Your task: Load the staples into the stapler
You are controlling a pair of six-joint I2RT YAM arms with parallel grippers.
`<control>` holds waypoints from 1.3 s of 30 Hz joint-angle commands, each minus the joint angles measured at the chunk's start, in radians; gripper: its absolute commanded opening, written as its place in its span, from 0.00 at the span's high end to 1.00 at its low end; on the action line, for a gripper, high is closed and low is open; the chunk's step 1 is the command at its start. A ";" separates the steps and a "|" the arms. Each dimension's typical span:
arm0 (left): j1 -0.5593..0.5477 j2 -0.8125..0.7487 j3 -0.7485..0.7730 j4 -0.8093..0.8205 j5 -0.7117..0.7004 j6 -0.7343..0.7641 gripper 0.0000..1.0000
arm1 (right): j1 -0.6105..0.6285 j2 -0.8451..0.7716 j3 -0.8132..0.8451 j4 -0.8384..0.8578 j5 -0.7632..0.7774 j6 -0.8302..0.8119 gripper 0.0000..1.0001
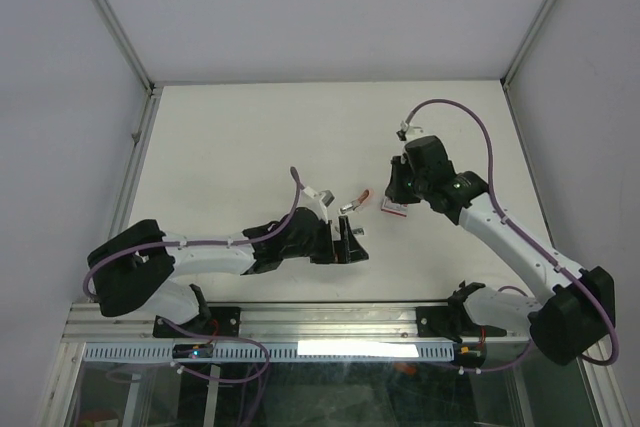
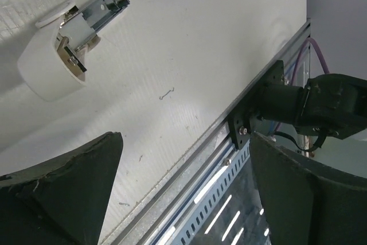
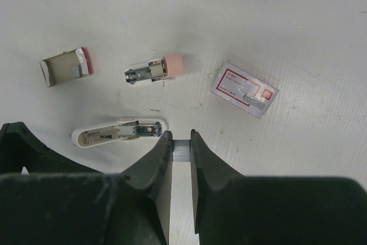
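Observation:
The stapler (image 3: 117, 132) is white and lies open on the table, its metal channel showing; it also shows as the stapler (image 2: 57, 55) and as the stapler (image 1: 322, 194). My right gripper (image 3: 181, 142) is shut on a short silvery strip of staples (image 3: 181, 150), held just to the right of the stapler's metal end. From above, the right gripper (image 1: 397, 187) hangs over the middle of the table. My left gripper (image 2: 186, 187) stands open with nothing between its fingers (image 2: 69, 193), near the table's front rail. From above, the left gripper (image 1: 352, 244) sits below the stapler.
A red-and-white box (image 3: 243, 89) lies right of the held staples, also seen as the box (image 1: 392, 209). A pink-capped metal part (image 3: 156, 69) and a small grey-and-red sleeve (image 3: 64, 67) lie beyond the stapler. The metal front rail (image 2: 189, 199) runs under the left gripper.

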 commanded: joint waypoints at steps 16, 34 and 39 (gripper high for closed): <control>0.024 0.187 0.189 -0.029 -0.127 0.136 0.02 | -0.018 -0.036 -0.013 0.052 -0.020 0.004 0.83; 0.054 0.249 0.241 0.010 -0.203 0.240 0.01 | -0.019 -0.049 -0.086 0.085 -0.167 0.009 0.83; 0.090 0.180 0.192 0.043 -0.231 0.234 0.01 | 0.002 -0.068 -0.146 0.142 -0.213 0.028 0.82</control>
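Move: The open white stapler lies about 8 cm ahead of the wide-open left hand, only 1 cm or so to its right and some 5 cm lower. From the right hand, still holding a short strip of staples, the stapler is about 8 cm to the left, 2 cm back and 13 cm down. The pink stapler stands roughly 8 cm farther out than the white one, and the staples box about 9 cm right of the pink one. Forward and down, the left hand sweeps about 8 cm out and 3 cm lower with its fingers wide open, tilting some 15 degrees, its forward finger pushing the rear end of the white stapler outward. The right hand first waits, then eases down and back about 3 cm each, with a little left, towards the stapler, keeping its pinch on the staples. ##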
